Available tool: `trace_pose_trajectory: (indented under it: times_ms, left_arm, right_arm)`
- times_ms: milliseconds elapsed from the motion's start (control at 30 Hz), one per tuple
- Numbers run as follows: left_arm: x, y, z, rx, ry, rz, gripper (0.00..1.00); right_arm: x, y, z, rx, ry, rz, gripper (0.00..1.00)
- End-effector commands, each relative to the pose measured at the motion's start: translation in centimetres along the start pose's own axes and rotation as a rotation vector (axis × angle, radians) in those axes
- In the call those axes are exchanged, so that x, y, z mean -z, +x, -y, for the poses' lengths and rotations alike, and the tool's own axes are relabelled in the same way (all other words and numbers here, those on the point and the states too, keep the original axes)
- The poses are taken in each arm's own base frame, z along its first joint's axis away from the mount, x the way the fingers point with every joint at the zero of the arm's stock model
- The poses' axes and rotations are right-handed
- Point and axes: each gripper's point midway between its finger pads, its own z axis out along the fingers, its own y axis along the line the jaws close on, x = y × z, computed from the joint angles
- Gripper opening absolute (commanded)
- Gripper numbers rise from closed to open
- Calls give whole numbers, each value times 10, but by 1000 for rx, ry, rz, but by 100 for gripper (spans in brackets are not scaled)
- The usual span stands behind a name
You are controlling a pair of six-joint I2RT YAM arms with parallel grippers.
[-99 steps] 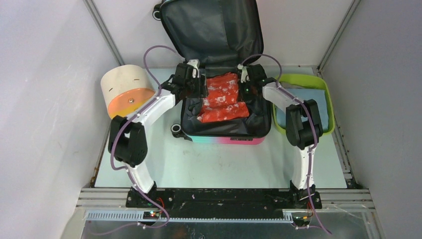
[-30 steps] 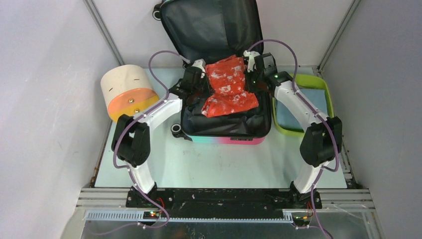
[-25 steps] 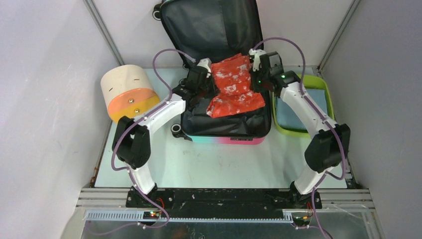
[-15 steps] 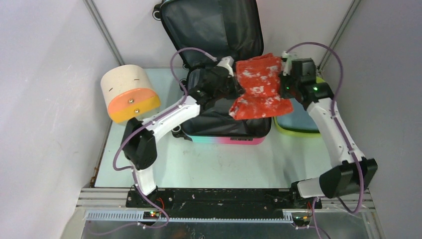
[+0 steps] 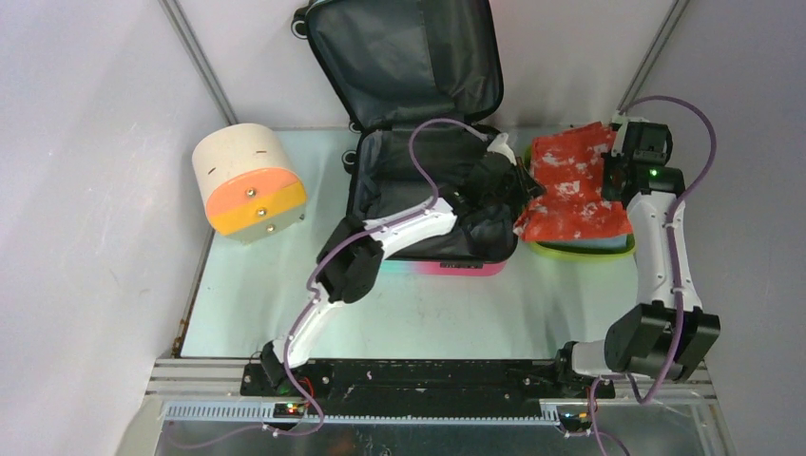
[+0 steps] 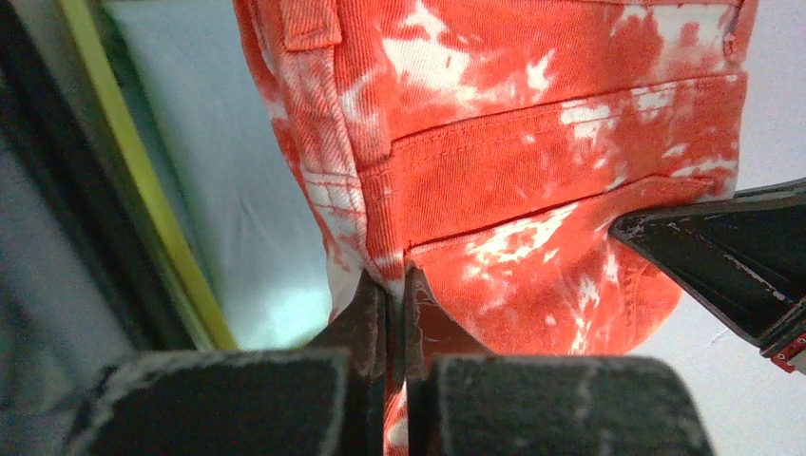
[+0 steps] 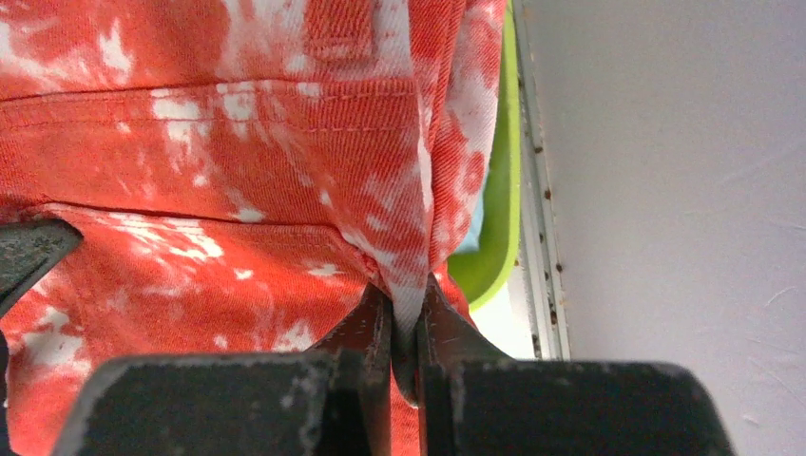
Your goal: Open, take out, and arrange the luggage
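Note:
The luggage lies open in the middle of the table, its lid leaning on the back wall and the dark grey lining bare; the pink-to-teal shell shows along its front edge. An orange-red and white tie-dye garment hangs stretched between both grippers over the lime-green tub. My left gripper is shut on the garment's left edge. On the right edge, my right gripper is shut on a fold of the cloth. The garment fills both wrist views.
A cream-and-orange cylinder lies on its side at the left of the table. The green tub's rim stands just right of the luggage, close to the right wall. The left arm reaches across the luggage's open base.
Both arms have carried the garment up out of the luggage and to the right, from over the open base to above the green tub. The left gripper has closed; the right has stayed shut.

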Motion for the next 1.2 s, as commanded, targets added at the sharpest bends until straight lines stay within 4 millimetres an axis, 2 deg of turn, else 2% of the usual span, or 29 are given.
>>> trace_pose_trajectory:
  times_ms: [0, 133, 300, 333, 367, 567, 633, 667, 700, 733, 767, 800, 833, 867, 900, 933, 967, 1000, 1033, 1067, 1100, 1133, 1167]
  left_arm:
    - [-9, -30, 77, 115, 286, 132, 0]
    - [-29, -22, 61, 111, 253, 164, 0]
    - [-40, -30, 50, 75, 233, 237, 0]
    - [-46, -26, 41, 76, 219, 238, 0]
    - [-47, -30, 42, 79, 226, 246, 0]
    - [-60, -22, 17, 74, 206, 245, 2]
    - [-63, -20, 12, 89, 214, 242, 10]
    - [-65, -18, 9, 95, 216, 239, 21]
    - [-64, -15, 10, 87, 232, 216, 27]
    - [-63, -16, 11, 67, 230, 208, 39]
    - [-62, -12, 5, 48, 204, 176, 45]
    - [-55, -20, 14, -3, 204, 180, 54]
    - [-53, -14, 8, -27, 175, 153, 57]
    - [-41, -28, 23, -70, 190, 171, 62]
    - [-37, -22, 17, -84, 174, 150, 64]
    - [-22, -40, 37, -111, 204, 178, 67]
    - [-9, -46, 47, -131, 216, 179, 68]
    - [-4, -45, 44, -140, 208, 170, 69]
    - [12, -57, 63, -168, 237, 184, 70]
    - [18, -56, 65, -179, 232, 168, 71]
    - [32, -67, 80, -203, 248, 184, 71]
    - [38, -65, 80, -213, 241, 164, 72]
    - [54, -75, 96, -232, 262, 179, 72]
  right_arm:
    - [-23, -15, 11, -18, 23, 40, 0]
    - [-48, -14, 20, -38, 36, 25, 0]
    - [-71, -25, 29, -36, 58, 62, 0]
    - [-77, -23, 27, -35, 51, 52, 0]
    - [-81, -25, 25, -36, 33, 59, 0]
    - [-124, 6, 24, -22, 41, -60, 0]
    - [-136, 11, 26, -14, 48, -74, 0]
    - [-141, 9, 28, -14, 53, -69, 0]
    - [-149, 13, 27, -8, 43, -84, 0]
    - [-151, 9, 28, -12, 31, -83, 0]
    - [-160, 12, 21, -18, -13, -101, 1]
    - [-160, 4, 22, -29, -19, -104, 2]
    - [-168, 10, 21, -46, -17, -134, 5]
    - [-167, 5, 25, -50, 1, -141, 6]
    - [-171, 7, 25, -55, 7, -155, 7]
    - [-170, 2, 28, -57, 18, -150, 8]
    - [-170, 1, 29, -61, 26, -151, 10]
    - [-167, -3, 32, -64, 41, -147, 12]
    - [-163, -8, 34, -70, 50, -138, 22]
    - [-155, -14, 38, -73, 68, -128, 30]
    - [-151, -17, 39, -79, 74, -122, 45]
    - [-142, -22, 37, -81, 68, -114, 49]
    - [-136, -24, 34, -87, 60, -111, 52]
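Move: The green basin that the held red trousers are taken to has its middle about 13 cm to the right of the left hand, 2 cm ahead and 15 cm below. From the right hand it lies some 5 cm ahead, level sideways and about 19 cm below. Light-blue clothes already lie in the middle of the basin. The open suitcase's middle is about 24 cm to the left hand's left, 2 cm ahead and 15 cm below. The red trousers, still pinched at both side edges, are lowered into the green basin and drawn forward and right. The right hand sinks about 14 cm, tipping down some 15 degrees, then opens around its edge while starting to rise. The left sinks about 6 cm with small shifts right and forward, lets go, then lifts 5 cm and draws back slightly. ##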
